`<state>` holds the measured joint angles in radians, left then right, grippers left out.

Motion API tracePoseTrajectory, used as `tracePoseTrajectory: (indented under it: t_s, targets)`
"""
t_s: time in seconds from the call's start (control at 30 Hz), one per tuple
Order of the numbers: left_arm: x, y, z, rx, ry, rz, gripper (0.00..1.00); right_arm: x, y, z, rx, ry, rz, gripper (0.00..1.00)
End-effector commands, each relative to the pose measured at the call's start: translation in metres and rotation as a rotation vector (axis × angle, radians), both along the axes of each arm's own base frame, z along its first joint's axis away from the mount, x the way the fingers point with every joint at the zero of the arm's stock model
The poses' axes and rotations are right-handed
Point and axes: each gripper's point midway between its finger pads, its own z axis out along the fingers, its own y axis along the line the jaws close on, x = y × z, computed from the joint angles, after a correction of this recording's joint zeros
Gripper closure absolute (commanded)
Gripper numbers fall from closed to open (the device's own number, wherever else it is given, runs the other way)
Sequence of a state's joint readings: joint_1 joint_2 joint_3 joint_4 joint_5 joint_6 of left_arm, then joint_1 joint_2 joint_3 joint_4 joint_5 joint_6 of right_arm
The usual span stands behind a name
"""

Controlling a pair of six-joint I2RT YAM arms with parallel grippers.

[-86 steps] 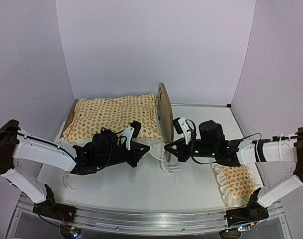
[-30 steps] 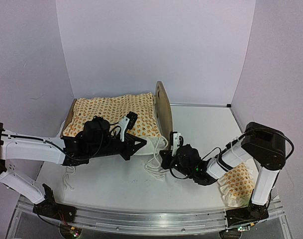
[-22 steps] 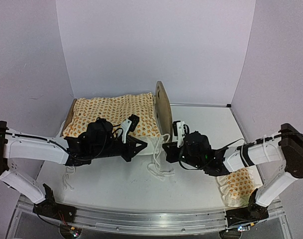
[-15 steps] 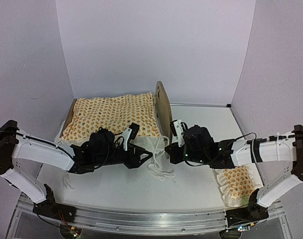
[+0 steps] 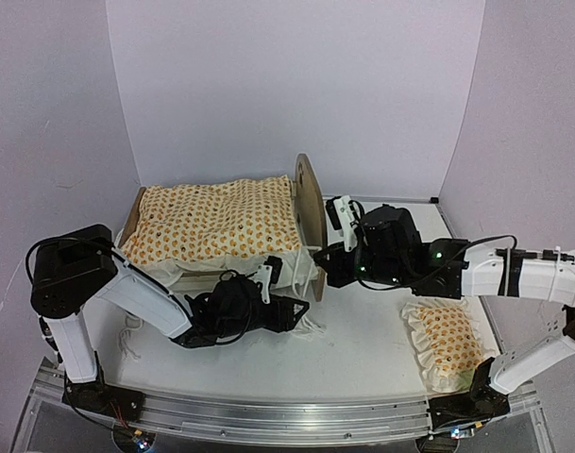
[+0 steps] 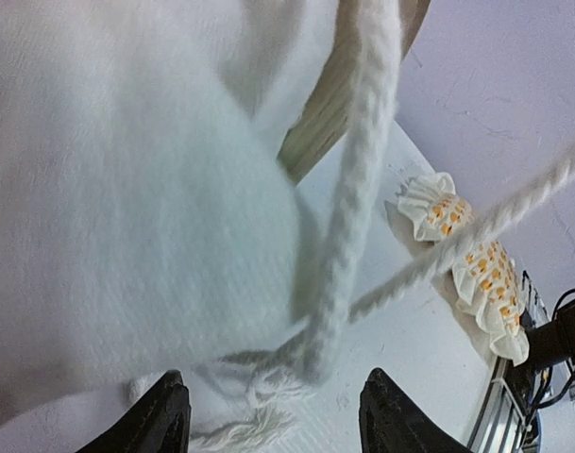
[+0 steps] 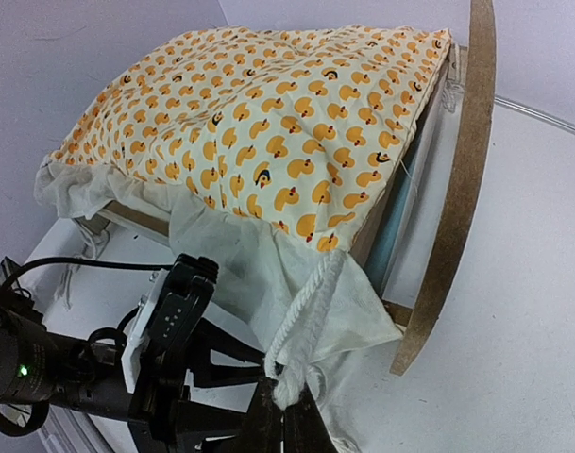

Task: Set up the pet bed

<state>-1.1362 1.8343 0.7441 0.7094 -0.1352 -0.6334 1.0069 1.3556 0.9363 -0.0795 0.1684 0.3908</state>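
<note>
The pet bed (image 5: 311,222) stands at the back left, its rounded wooden end board (image 7: 465,179) upright and a blue mattress edge (image 7: 398,215) showing beneath. An orange duck-print quilt (image 5: 216,222) (image 7: 268,123) covers it, and white fabric (image 6: 126,189) hangs off the near corner. My right gripper (image 7: 289,423) (image 5: 318,274) is shut on a looped white cord (image 7: 311,330) rising from that fabric. My left gripper (image 6: 273,417) (image 5: 299,311) sits low by the table, open, with the frayed cord end (image 6: 254,432) lying between its fingers (image 6: 166,415), not gripped.
A small ruffled duck-print pillow (image 5: 448,342) (image 6: 468,257) lies on the table at the front right. Loose cord (image 5: 134,347) trails on the table at the front left. Purple walls close in the back and both sides.
My left gripper has opened, let go of the fabric and dropped lower toward the table front. My right gripper has risen and moved back toward the end board, still shut on the cord.
</note>
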Motion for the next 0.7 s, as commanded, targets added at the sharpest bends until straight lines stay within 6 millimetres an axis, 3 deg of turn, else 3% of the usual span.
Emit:
tracePoseTrajectory:
  t_s: [0.0, 0.13, 0.3, 0.4, 0.53, 0.67]
  targets:
    - [0.017, -0.022, 0.058, -0.180, -0.105, 0.035, 0.38, -0.002, 0.006, 0.046, 0.073, -0.069, 0.031, 1.00]
    - [0.027, -0.016, 0.060, -0.201, -0.094, 0.092, 0.45, -0.003, 0.006, 0.052, 0.076, -0.082, 0.044, 1.00]
    - [0.027, -0.008, 0.074, -0.202, -0.132, 0.089, 0.76, 0.003, 0.003, 0.047, 0.026, -0.117, 0.024, 1.00]
    - [0.021, 0.004, 0.076, -0.158, -0.144, 0.073, 0.84, 0.020, -0.004, 0.048, -0.070, -0.193, -0.039, 1.00]
    - [0.019, 0.019, 0.077, -0.075, -0.134, 0.079, 0.99, 0.044, 0.003, 0.070, -0.170, -0.322, -0.071, 1.00]
    - [0.020, 0.033, 0.081, -0.021, -0.105, 0.075, 1.00, 0.069, 0.011, 0.089, -0.271, -0.430, -0.082, 1.00]
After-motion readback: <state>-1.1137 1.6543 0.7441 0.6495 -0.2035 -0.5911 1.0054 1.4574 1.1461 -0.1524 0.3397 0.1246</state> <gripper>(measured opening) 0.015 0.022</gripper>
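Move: The crossing of white rope strands that the open left hand is about to grip lies about 2 cm ahead, 2 cm right and 2 cm above it, with the duck cover's corner some 12 cm ahead, level sideways and 4 cm higher. The right hand already pinches the rope's other part. From it, the middle of the wooden end board is roughly 17 cm ahead, 2 cm left and 8 cm lower, and that cover corner about 8 cm ahead, 4 cm left and 9 cm below. The left hand eases forward, up and slightly right into the rope crossing, shuts its wide-open fingers on the strands, then draws them up and to the left, ending some 7 cm higher than it began. The right hand keeps its pinch and hardly stirs at first, then late on carries its rope forward and up along the end board, about 4 cm each way, rolling roughly 15 degrees counter-clockwise as seen from behind the hand. ##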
